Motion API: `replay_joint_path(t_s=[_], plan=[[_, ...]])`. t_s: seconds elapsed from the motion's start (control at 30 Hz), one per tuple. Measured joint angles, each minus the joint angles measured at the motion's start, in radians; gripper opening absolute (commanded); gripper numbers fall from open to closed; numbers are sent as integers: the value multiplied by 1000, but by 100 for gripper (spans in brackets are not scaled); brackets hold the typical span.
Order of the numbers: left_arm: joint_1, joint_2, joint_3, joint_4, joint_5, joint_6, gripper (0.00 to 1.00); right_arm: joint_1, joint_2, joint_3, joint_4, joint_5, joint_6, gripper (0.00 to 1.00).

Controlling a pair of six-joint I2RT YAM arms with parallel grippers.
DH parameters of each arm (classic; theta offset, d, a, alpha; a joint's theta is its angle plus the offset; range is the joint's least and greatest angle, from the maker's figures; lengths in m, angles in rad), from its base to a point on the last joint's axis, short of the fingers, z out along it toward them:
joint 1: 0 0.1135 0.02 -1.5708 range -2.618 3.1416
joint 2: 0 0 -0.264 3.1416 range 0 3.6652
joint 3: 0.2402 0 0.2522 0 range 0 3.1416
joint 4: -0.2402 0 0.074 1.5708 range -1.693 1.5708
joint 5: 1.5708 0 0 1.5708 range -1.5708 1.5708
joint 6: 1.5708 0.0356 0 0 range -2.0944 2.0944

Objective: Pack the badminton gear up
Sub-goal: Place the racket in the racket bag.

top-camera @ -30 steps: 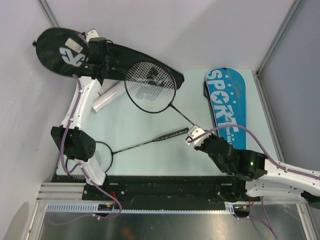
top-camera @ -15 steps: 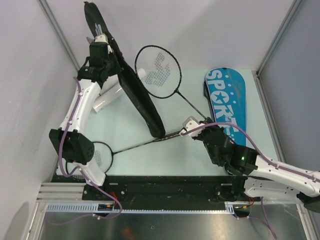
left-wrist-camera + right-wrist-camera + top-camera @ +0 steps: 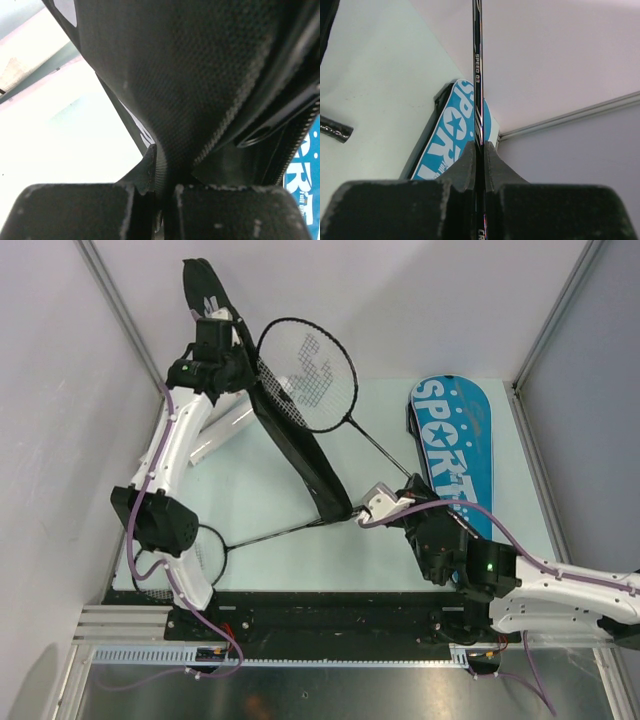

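My left gripper [image 3: 222, 344] is shut on the upper edge of a long black racket cover [image 3: 296, 445]. The cover hangs from it slantwise, its lower tip near the table's middle, and its fabric [image 3: 200, 75] fills the left wrist view above my shut gripper [image 3: 162, 192]. My right gripper [image 3: 402, 490] is shut on the thin shaft [image 3: 478, 75] of a racket. That racket's head [image 3: 308, 375] is raised beside the cover, at its upper part. A second racket [image 3: 270, 533] lies flat at the front left. The blue SPORT bag [image 3: 455, 440] lies at the right.
A white tube [image 3: 222, 430] lies at the back left under my left arm. The black handle end [image 3: 335, 131] of the lying racket shows at the left in the right wrist view. Walls close in on the left, back and right.
My left gripper has swung the black cover round in the air so it hangs slantwise. My right gripper has raised the racket, and its head has moved back-left to the cover.
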Motion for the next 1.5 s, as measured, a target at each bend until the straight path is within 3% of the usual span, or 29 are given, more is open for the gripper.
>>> replay_joint_path(t_s=[0.53, 0.9, 1.13, 1.33, 1.5], plan=[[15, 6, 26, -36, 65, -23, 0, -138, 51, -18, 14, -58, -8, 0], [56, 40, 53, -52, 266, -44, 1, -162, 22, -96, -20, -132, -66, 0], [47, 43, 1, -42, 335, -27, 0, -266, 173, -66, 32, -180, -157, 0], [-60, 74, -19, -44, 346, -38, 0, -259, 328, 32, 30, -211, -150, 0], [-180, 142, -1, 55, 352, -37, 0, -333, 336, 84, -9, -291, -95, 0]])
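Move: Ahead and to the left of the right hand, which already grips the racket by its shaft, the black racket bag's mouth lies some 23 cm ahead, 33 cm left and about 4 cm below. The blue bag lies about 16 cm ahead, 12 cm right and 28 cm below that hand; the second racket's grip is 8 cm ahead, 15 cm left and 29 cm below. From the left hand, already pinching the bag's rim, the held racket's head is about 11 cm right, 3 cm back and 7 cm above. Bringing racket and bag together, the right hand takes the racket about 8 cm forward and 6 cm down, veering a little left late on and rolling some 20 degrees so the head dips towards the bag mouth. The left hand keeps its pinch, rolls slightly almost in place, then swings the rim about 14 cm right towards the racket head, sinking 5 cm and turning clockwise. Both grips stay shut. ##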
